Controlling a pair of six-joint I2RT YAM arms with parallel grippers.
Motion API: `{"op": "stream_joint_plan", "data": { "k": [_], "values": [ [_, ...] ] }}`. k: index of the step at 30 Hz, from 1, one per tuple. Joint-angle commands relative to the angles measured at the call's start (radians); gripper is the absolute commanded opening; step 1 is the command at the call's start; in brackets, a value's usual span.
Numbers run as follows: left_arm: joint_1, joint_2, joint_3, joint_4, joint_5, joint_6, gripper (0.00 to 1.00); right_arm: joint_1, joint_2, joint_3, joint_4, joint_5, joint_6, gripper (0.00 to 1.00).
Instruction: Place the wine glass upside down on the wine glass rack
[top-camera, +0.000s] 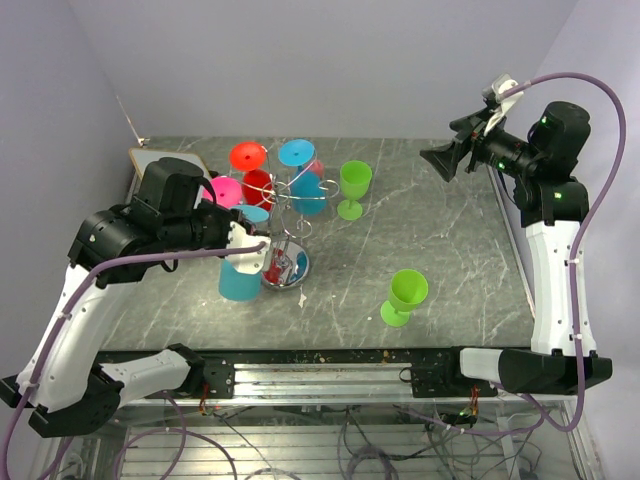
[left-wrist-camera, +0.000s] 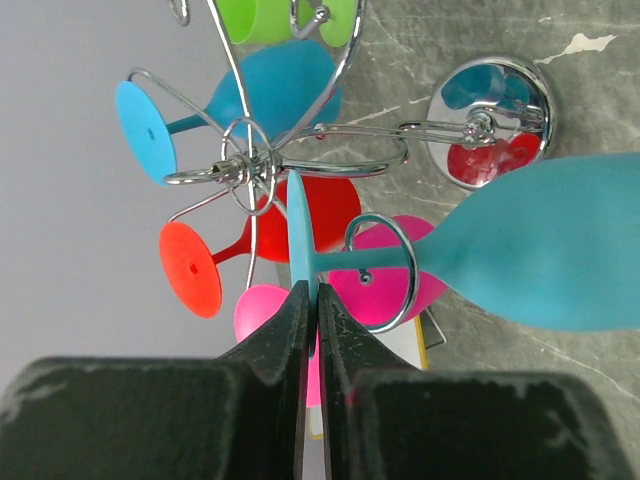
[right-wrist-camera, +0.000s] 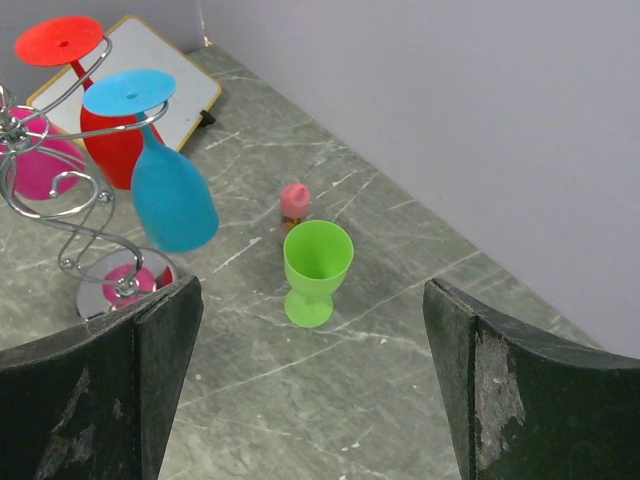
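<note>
My left gripper (left-wrist-camera: 312, 300) is shut on the thin foot of a blue wine glass (left-wrist-camera: 540, 240), which hangs upside down. Its stem passes through a curled arm of the silver wine glass rack (left-wrist-camera: 245, 165). In the top view the left gripper (top-camera: 255, 250) holds this glass (top-camera: 240, 278) just left of the rack's chrome base (top-camera: 285, 268). Red, pink and another blue glass hang on the rack (top-camera: 290, 190). My right gripper (top-camera: 455, 150) hovers open and empty high at the back right; between its fingers (right-wrist-camera: 130, 380) I see a green glass (right-wrist-camera: 317, 265) standing upright.
A second green glass (top-camera: 405, 295) stands near the table's front right. A white board (top-camera: 150, 160) lies at the back left corner. A small pink bottle (right-wrist-camera: 294, 203) stands behind the far green glass (top-camera: 353, 187). Walls close in at the back and sides.
</note>
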Motion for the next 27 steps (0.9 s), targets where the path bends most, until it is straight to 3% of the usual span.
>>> {"op": "stream_joint_plan", "data": {
  "k": [1, 18, 27],
  "values": [
    [0.002, -0.004, -0.015, 0.03, 0.017, -0.016, 0.15, -0.007, -0.03, -0.016, 0.004, 0.033, -0.029, 0.91],
    [0.002, -0.013, -0.009, -0.013, 0.038, -0.013, 0.28, -0.007, -0.046, -0.034, -0.035, 0.074, -0.078, 0.92],
    [0.002, -0.022, 0.01, -0.056, 0.055, -0.024, 0.37, -0.006, -0.039, -0.031, -0.224, 0.084, -0.193, 0.91]
  ]
}}
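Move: The rack ring I'm hanging the blue glass in sits about 3 cm below my left fingertips, 2 cm right and 1 cm ahead. The glass's foot edge is still between those fingers. The hung pink glass is roughly 5 cm ahead, 3 cm left and 6 cm below; the hung red glass is some 10 cm ahead, 2 cm right and 6 cm below. From my right hand the ring lies about 38 cm left, 13 cm back and 10 cm below. I let the blue glass's foot go: my left hand all but stays in place above the ring, easing down under 1 cm, while its barely parted fingers spread on to about a third of their range, either side of the foot's edge. My empty right hand, well clear of the rack, sinks about 2 cm and drifts some 1 cm right. ##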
